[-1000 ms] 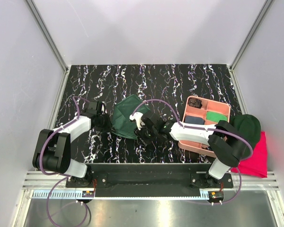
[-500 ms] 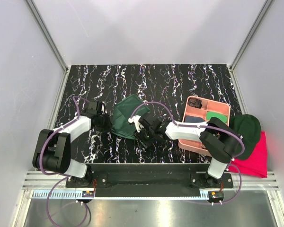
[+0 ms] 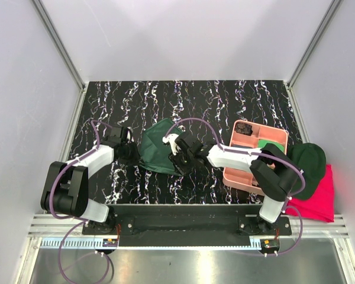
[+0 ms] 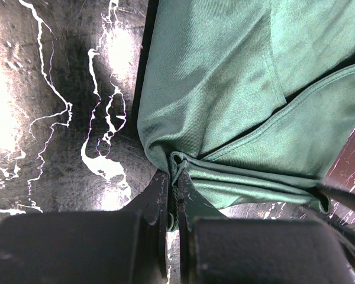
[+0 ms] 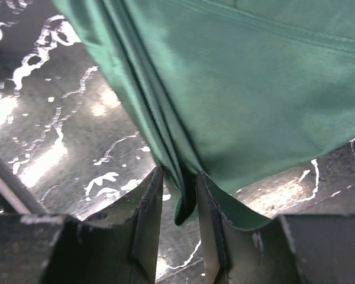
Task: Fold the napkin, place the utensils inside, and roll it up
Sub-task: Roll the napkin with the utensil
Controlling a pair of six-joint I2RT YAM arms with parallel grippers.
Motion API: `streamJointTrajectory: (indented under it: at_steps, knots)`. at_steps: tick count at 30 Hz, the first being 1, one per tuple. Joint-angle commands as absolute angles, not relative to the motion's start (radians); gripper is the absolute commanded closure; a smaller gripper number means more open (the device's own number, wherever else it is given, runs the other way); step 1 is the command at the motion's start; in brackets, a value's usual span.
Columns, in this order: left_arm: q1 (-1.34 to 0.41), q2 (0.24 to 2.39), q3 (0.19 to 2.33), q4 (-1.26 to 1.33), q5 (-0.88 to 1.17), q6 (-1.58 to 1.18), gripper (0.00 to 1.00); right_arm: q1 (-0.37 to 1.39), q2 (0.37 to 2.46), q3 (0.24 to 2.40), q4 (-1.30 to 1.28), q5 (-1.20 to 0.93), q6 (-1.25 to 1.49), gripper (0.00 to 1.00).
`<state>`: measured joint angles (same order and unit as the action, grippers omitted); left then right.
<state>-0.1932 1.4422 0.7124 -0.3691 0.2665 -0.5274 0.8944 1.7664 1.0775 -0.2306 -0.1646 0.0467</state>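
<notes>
The dark green napkin (image 3: 157,148) lies crumpled on the black marbled table, left of centre. My left gripper (image 3: 133,155) is at its left edge, shut on a bunched corner (image 4: 173,183) of the napkin (image 4: 236,89). At the cloth's near right edge, my right gripper (image 3: 176,155) has its jaws a little apart, with a pleated fold of the napkin (image 5: 254,77) caught between the fingertips (image 5: 178,177). The fold's end hangs down between the fingers. The utensils are out of view; my right arm covers part of the pink tray (image 3: 235,177).
The pink tray holds a bright green swatch (image 3: 271,145) and a dark lump (image 3: 244,127). A dark green bundle (image 3: 307,157) and a pink-red cloth (image 3: 316,198) lie at the right edge. Grey walls close in the table on three sides.
My right gripper has moved away from the near edge, toward the back and slightly right, taking the napkin's edge with it. The left gripper has stayed put.
</notes>
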Motion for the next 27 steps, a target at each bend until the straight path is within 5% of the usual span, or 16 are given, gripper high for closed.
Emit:
streamJointTrajectory:
  at_steps: [1,9,18,27]
  knots:
    - [-0.189,1.453,0.747,-0.362,0.279,-0.511,1.0,0.874,1.809,1.111,-0.244,-0.153,0.026,0.62]
    - [-0.189,1.453,0.747,-0.36,0.278,-0.511,1.0,0.873,1.815,1.08,-0.252,-0.141,0.046,0.64]
    - [-0.189,1.445,0.745,-0.36,0.278,-0.511,1.0,0.873,1.829,1.054,-0.27,-0.008,0.063,0.94]
    - [-0.189,1.433,0.742,-0.367,0.252,-0.514,1.0,0.871,1.852,1.074,-0.308,0.018,0.057,0.96]
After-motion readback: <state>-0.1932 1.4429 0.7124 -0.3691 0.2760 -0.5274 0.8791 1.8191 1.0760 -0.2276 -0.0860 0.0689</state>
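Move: The napkin's near right corner lies between and just below the right hand's open fingertips, about 1 cm ahead, 1 cm right and 2 cm down. The near left corner is some 16 cm left of that hand and 4 cm farther out. The organizer tray's middle stands some 29 cm right and 8 cm ahead. From the left hand, the right corner is about 17 cm right and 4 cm back. Right hand sinks about 2 cm onto the napkin's near right corner, edges forward-right, and shuts, pinching it. ##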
